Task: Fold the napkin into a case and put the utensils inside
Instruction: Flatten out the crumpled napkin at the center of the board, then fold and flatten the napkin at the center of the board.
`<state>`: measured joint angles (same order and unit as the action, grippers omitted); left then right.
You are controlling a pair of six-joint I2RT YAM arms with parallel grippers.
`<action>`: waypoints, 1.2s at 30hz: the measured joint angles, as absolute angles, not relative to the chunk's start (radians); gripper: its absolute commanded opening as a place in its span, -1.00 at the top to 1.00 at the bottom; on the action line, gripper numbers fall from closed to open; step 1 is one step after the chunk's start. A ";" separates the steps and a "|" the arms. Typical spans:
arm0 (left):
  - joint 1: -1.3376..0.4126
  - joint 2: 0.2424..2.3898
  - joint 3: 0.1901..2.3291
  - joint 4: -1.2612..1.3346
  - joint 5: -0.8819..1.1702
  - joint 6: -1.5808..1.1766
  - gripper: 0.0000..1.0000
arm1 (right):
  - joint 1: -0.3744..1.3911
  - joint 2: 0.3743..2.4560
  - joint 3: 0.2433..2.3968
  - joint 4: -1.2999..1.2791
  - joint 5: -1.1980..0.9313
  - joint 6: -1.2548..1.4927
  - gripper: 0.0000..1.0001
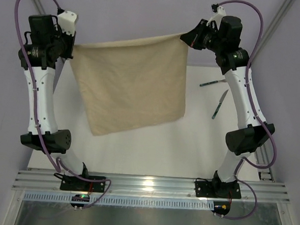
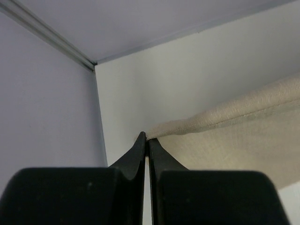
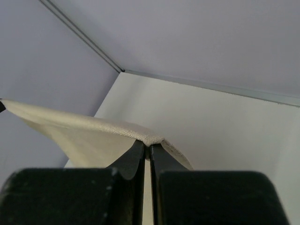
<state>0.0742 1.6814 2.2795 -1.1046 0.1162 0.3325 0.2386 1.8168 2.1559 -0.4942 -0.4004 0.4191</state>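
The beige-tan napkin (image 1: 129, 83) hangs spread out above the table, held up by its two top corners. My left gripper (image 1: 71, 47) is shut on the top left corner; in the left wrist view its tips (image 2: 147, 138) pinch the napkin's hem (image 2: 225, 117). My right gripper (image 1: 187, 37) is shut on the top right corner, and the right wrist view shows the napkin (image 3: 79, 129) draped over the gripper tips (image 3: 149, 146). The utensils lie on the table at the right: a fork (image 1: 213, 83) and a knife (image 1: 220, 104), both with dark green handles.
The white table (image 1: 153, 148) is bounded by lilac walls at the back and sides. A metal rail (image 1: 150, 185) with both arm bases runs along the near edge. The right arm's forearm (image 1: 242, 98) stands next to the cutlery.
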 measured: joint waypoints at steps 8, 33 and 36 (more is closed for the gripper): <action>0.081 1.656 2.387 -1.011 0.184 0.289 1.00 | 0.197 1.758 2.213 -0.421 -0.455 0.450 0.92; 0.086 1.165 0.752 -0.928 0.279 0.776 1.00 | 0.391 1.116 0.546 -0.311 -0.281 0.508 0.93; 0.088 1.113 0.704 -0.969 0.256 0.799 1.00 | 0.463 1.068 0.513 -0.339 -0.241 0.554 0.92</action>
<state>0.0875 1.1133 0.7044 -0.9691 0.2558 0.7994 0.4629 1.0679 0.5133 -0.3393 -0.2405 0.5541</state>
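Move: High over the board, both hands hold a top corner of the napkin. The left hand's spot to lay its corner is the front-left of the board, about 24 cm back, 3 cm right and 39 cm below. The right hand's spot lies some 28 cm back, 3 cm right and 42 cm below it. From the right hand, the knife is about 7 cm ahead and 30 cm right, the fork 26 cm ahead and 33 cm right, both 42 cm below. Lifting the held napkin edge about 7 cm first, both hands then sweep it fast down and back towards the bases, dropping over 40 cm and drawing back some 25 cm, easing off low over the front of the board. The wrists tip up slightly, then well down, while both grippers stay shut on their corners. ##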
